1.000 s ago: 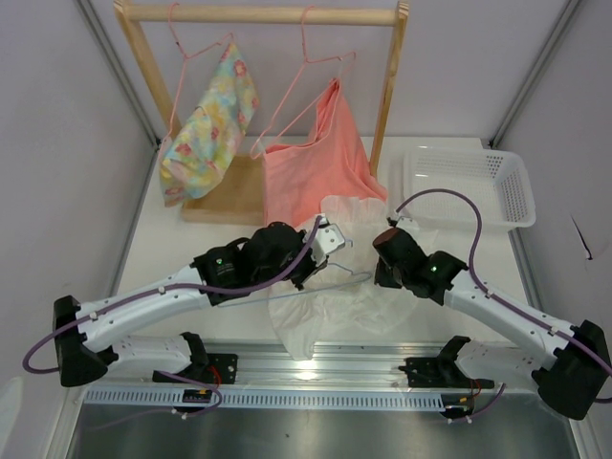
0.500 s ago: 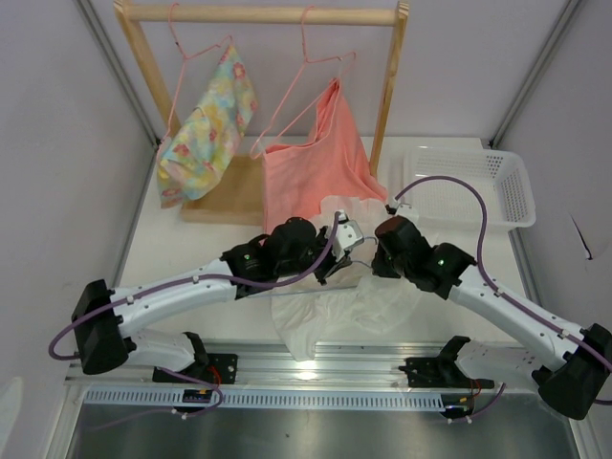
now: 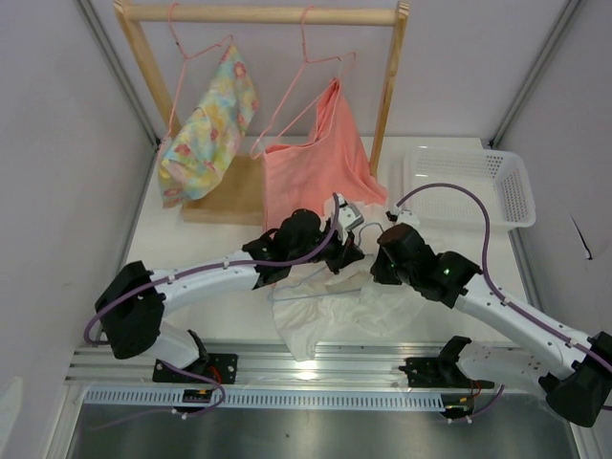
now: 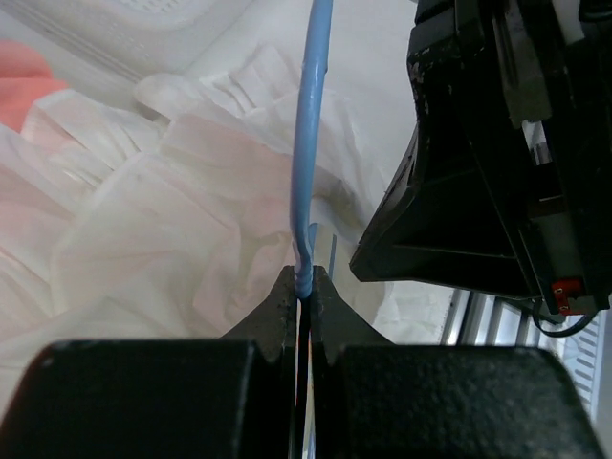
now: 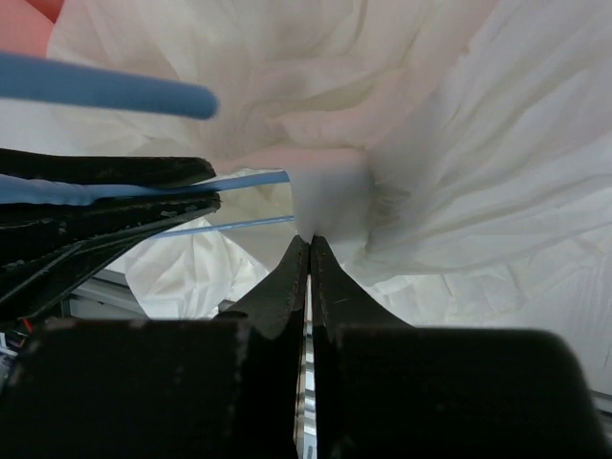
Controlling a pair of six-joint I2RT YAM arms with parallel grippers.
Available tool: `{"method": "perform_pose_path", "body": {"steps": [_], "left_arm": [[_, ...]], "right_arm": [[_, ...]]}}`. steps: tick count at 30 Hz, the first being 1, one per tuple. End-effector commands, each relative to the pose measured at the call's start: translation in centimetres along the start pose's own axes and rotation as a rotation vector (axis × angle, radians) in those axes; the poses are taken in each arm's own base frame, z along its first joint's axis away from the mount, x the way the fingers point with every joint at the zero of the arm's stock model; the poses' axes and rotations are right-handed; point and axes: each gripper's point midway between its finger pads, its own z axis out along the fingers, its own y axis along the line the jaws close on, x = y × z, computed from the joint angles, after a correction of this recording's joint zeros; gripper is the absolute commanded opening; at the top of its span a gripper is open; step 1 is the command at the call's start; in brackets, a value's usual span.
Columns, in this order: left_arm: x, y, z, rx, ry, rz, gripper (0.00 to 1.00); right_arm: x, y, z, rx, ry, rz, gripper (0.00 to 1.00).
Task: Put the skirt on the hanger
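The white skirt [image 3: 337, 314] lies crumpled on the table in front of the two arms. My left gripper [image 4: 304, 277] is shut on the thin light blue wire of the hanger [image 4: 312, 134], which rises over the skirt [image 4: 163, 220]. In the top view the left gripper [image 3: 346, 251] and the right gripper [image 3: 377, 260] sit close together above the skirt's far edge, and a stretch of the hanger wire [image 3: 320, 295] crosses the fabric. My right gripper [image 5: 309, 239] is shut on a pinched fold of the skirt [image 5: 459, 143], beside the hanger [image 5: 105, 86].
A wooden rack [image 3: 263, 14] stands at the back. On pink hangers it carries a floral yellow-green garment [image 3: 206, 124] and a salmon-pink garment [image 3: 320, 163], whose hem hangs just behind the grippers. A white basket [image 3: 469, 186] sits at the back right.
The left gripper has moved closer to the right one. The left arm has stretched out with the hanger, and the skirt's far edge is bunched between them.
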Motion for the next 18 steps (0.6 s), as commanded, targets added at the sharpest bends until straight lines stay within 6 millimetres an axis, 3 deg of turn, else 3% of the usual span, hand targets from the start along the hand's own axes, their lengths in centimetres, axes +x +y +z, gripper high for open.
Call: {"method": "perform_pose_path", "body": {"steps": [1,7,13,17,18], "left_arm": [[-2.9,-1.8,1.0,0.103,-0.099,-0.036,0.0],[-0.8,-3.0,1.1,0.177,-0.032,-0.051,0.0],[1.3,-3.6,2.0,0.222,0.012,-0.087,0.0],[1.8,-3.2,2.9,0.214,0.042,-0.096,0.0],[2.8,-2.9,3.3,0.207,0.072,-0.109,0.0]], "right_arm": [[-0.5,1.1,0.0,-0.055,-0.038,0.016,0.0],[-1.6,-0.7,0.0,0.048,-0.073,-0.05,0.02],[-1.7,-0.6,0.4,0.036,-0.081,-0.112,0.22],[-1.7,-0.8,0.2,0.027,-0.105,-0.119,0.42],[-1.8,-0.8,0.1,0.016,-0.115,-0.113,0.46]]}}
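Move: The white skirt's waist edge, pinched in the right fingers, lies about 8 cm to the right of the left gripper, 2 cm back and roughly 4 cm below it. From the right gripper, the blue hanger's tucked-in end is some 2 cm to the left and about level, neither ahead nor back. The coral cloth hangs roughly 20 cm ahead of the left gripper and 4 cm left. The white basket stands about 25 cm ahead of the right gripper, 24 cm right and 13 cm lower. Keep the blue hanger pinched in the left gripper and lower it about 4 cm towards the skirt's waist edge, easing right and back about 2 cm each and turning the wrist some 10 degrees. Meanwhile bring the right gripper slightly left and down towards the hanger's end, then open its fingers nearly halfway to let go of the waist edge. ##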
